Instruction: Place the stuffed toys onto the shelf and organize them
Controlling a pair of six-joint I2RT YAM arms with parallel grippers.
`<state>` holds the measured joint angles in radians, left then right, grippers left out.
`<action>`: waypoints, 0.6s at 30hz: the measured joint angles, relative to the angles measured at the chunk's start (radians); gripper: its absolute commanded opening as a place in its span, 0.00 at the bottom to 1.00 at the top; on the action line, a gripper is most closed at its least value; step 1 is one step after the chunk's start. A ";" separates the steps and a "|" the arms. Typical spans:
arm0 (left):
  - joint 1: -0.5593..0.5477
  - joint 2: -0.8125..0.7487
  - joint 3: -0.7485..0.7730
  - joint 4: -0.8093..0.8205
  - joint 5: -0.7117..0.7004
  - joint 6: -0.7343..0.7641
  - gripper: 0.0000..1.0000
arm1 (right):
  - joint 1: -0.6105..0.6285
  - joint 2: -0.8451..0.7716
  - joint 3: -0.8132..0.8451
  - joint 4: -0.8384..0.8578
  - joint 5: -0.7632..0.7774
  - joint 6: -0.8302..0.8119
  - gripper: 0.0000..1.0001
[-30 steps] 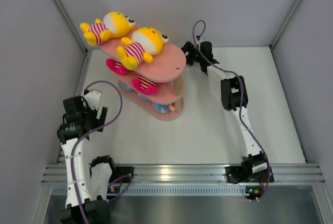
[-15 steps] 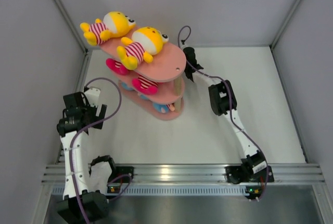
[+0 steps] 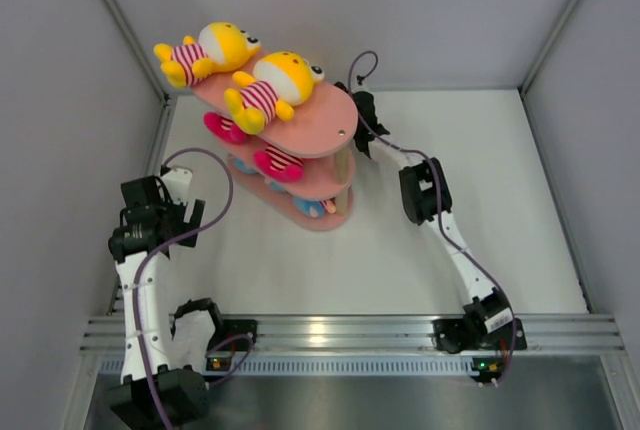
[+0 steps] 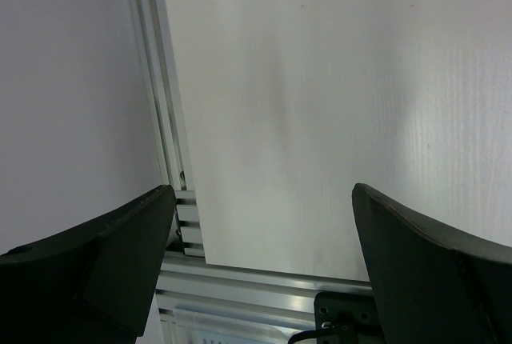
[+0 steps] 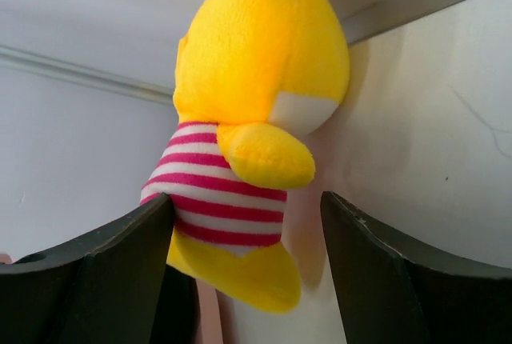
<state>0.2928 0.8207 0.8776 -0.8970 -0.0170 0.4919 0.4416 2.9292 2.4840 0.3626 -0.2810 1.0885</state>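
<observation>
The pink three-tier shelf stands at the back left of the table. Two yellow stuffed toys in pink-striped shirts lie on its top board, one at the far end and one nearer the middle. Pink toys lie on the middle tier, and a blue one peeks from the bottom tier. My right gripper is at the top board's right end, open. In the right wrist view a yellow toy fills the space between the jaws. My left gripper is open over bare table.
White walls close in the table on the left, back and right. An aluminium rail runs along the near edge, and another rail runs along the left wall. My left arm is folded by the left wall.
My right gripper has moved left to the end of the shelf's top board and its jaws have narrowed a little. The left arm has stayed in place.
</observation>
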 measured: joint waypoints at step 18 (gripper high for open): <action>0.000 0.006 0.000 0.000 -0.030 0.001 0.98 | -0.002 0.018 -0.065 0.101 0.103 0.066 0.00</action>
<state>0.2928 0.8272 0.8776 -0.8974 -0.0471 0.4927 0.4393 2.9471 2.4191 0.4641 -0.1780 1.1545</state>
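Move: The yellow toy behind the shelf lies at the right fingertips, its striped shirt between the open fingers. Its middle is about 7 cm ahead of that hand, 2 cm to its right and 1 cm below. The shelf's middle stands roughly 20 cm back and 10 cm left, with the top toy 20 cm back, 9 cm left and some 30 cm up. From the left hand, the yellow toy is about 52 cm ahead, 31 cm right and 10 cm lower. Right fingertips pinch the striped shirt of the yellow toy behind the shelf, closing from about three-quarters open to almost shut. The hand eases roughly 1 cm forward and a little right against the toy, then sinks about 2 cm towards the table as the fingers come together, turning slightly clockwise. ##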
